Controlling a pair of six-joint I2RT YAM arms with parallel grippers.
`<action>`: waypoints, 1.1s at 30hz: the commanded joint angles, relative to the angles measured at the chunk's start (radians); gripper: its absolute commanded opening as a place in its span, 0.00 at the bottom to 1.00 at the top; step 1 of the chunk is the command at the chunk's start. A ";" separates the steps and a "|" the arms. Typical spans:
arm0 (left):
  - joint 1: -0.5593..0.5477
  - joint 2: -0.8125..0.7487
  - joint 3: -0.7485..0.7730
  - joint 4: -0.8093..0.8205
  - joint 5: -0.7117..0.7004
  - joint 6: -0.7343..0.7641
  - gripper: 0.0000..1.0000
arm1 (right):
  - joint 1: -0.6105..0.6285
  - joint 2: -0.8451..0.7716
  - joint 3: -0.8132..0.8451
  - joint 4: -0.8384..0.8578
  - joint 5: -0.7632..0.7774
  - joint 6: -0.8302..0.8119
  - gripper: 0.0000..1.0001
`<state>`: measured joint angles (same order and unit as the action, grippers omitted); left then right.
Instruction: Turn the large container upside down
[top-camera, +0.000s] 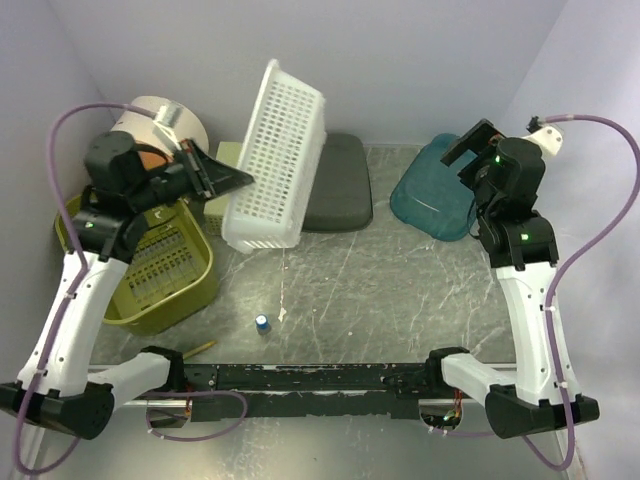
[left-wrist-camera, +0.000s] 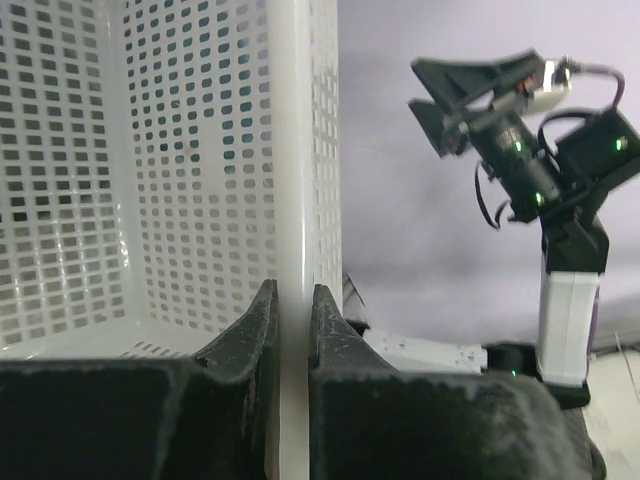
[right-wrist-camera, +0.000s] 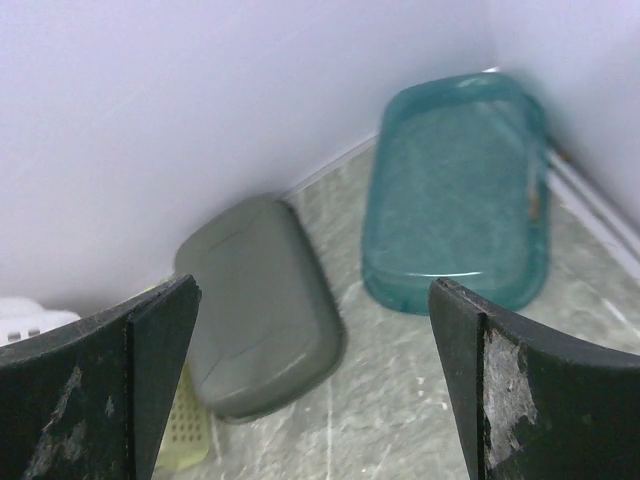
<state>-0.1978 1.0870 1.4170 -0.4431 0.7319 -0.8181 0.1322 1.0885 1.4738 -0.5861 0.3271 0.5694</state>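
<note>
The large container is a white perforated basket (top-camera: 275, 160), tipped up on its side at the back left of the table, with its lower edge well above the tabletop. My left gripper (top-camera: 240, 180) is shut on the basket's rim from the left. In the left wrist view the two fingers (left-wrist-camera: 255, 330) pinch the white rim wall (left-wrist-camera: 293, 200) between them, with the basket's mesh inside (left-wrist-camera: 150, 150) to the left. My right gripper (top-camera: 475, 145) is raised at the back right, apart from the basket. It stands open (right-wrist-camera: 312, 290) with nothing between its fingers.
An olive-green slotted basket (top-camera: 165, 270) sits under the left arm. A grey lid (top-camera: 340, 180) (right-wrist-camera: 260, 320) and a teal tray (top-camera: 435, 190) (right-wrist-camera: 455, 190) lie at the back. A white roll (top-camera: 170, 120) stands back left. A small blue cap (top-camera: 262, 322) lies near the front.
</note>
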 joint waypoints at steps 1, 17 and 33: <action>-0.230 -0.003 -0.050 0.329 0.017 -0.078 0.07 | 0.003 -0.030 0.030 -0.068 0.259 0.010 1.00; -0.523 0.246 -0.460 1.045 0.054 -0.439 0.07 | 0.002 -0.084 0.070 -0.097 0.287 -0.012 1.00; -0.588 0.669 -0.476 1.538 0.202 -0.779 0.07 | 0.002 -0.065 0.052 -0.098 0.251 -0.026 1.00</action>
<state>-0.7547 1.6718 0.8932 0.8524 0.8639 -1.4845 0.1322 1.0183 1.5295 -0.6792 0.5785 0.5591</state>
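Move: The left gripper already pinches the white basket's rim. The open table it goes to lies about 29 cm right of that hand, 6 cm back and 40 cm below. From the left hand, the upturned grey container is some 17 cm ahead and 17 cm right, the teal one 18 cm ahead and 43 cm right, the blue cap 14 cm back and 2 cm right. From the right hand the open spot lies roughly 14 cm back, 12 cm left and 38 cm below. Keep the left fingers pinched on the basket's rim and sweep it right and slightly back, then lower it steeply, still drifting right, towards the open table: about 21 cm right and 18 cm down in all. Swing the wrist clockwise and tip it downward as you go. Draw the empty, open right gripper a few centimetres right and back, turning it slightly clockwise. ##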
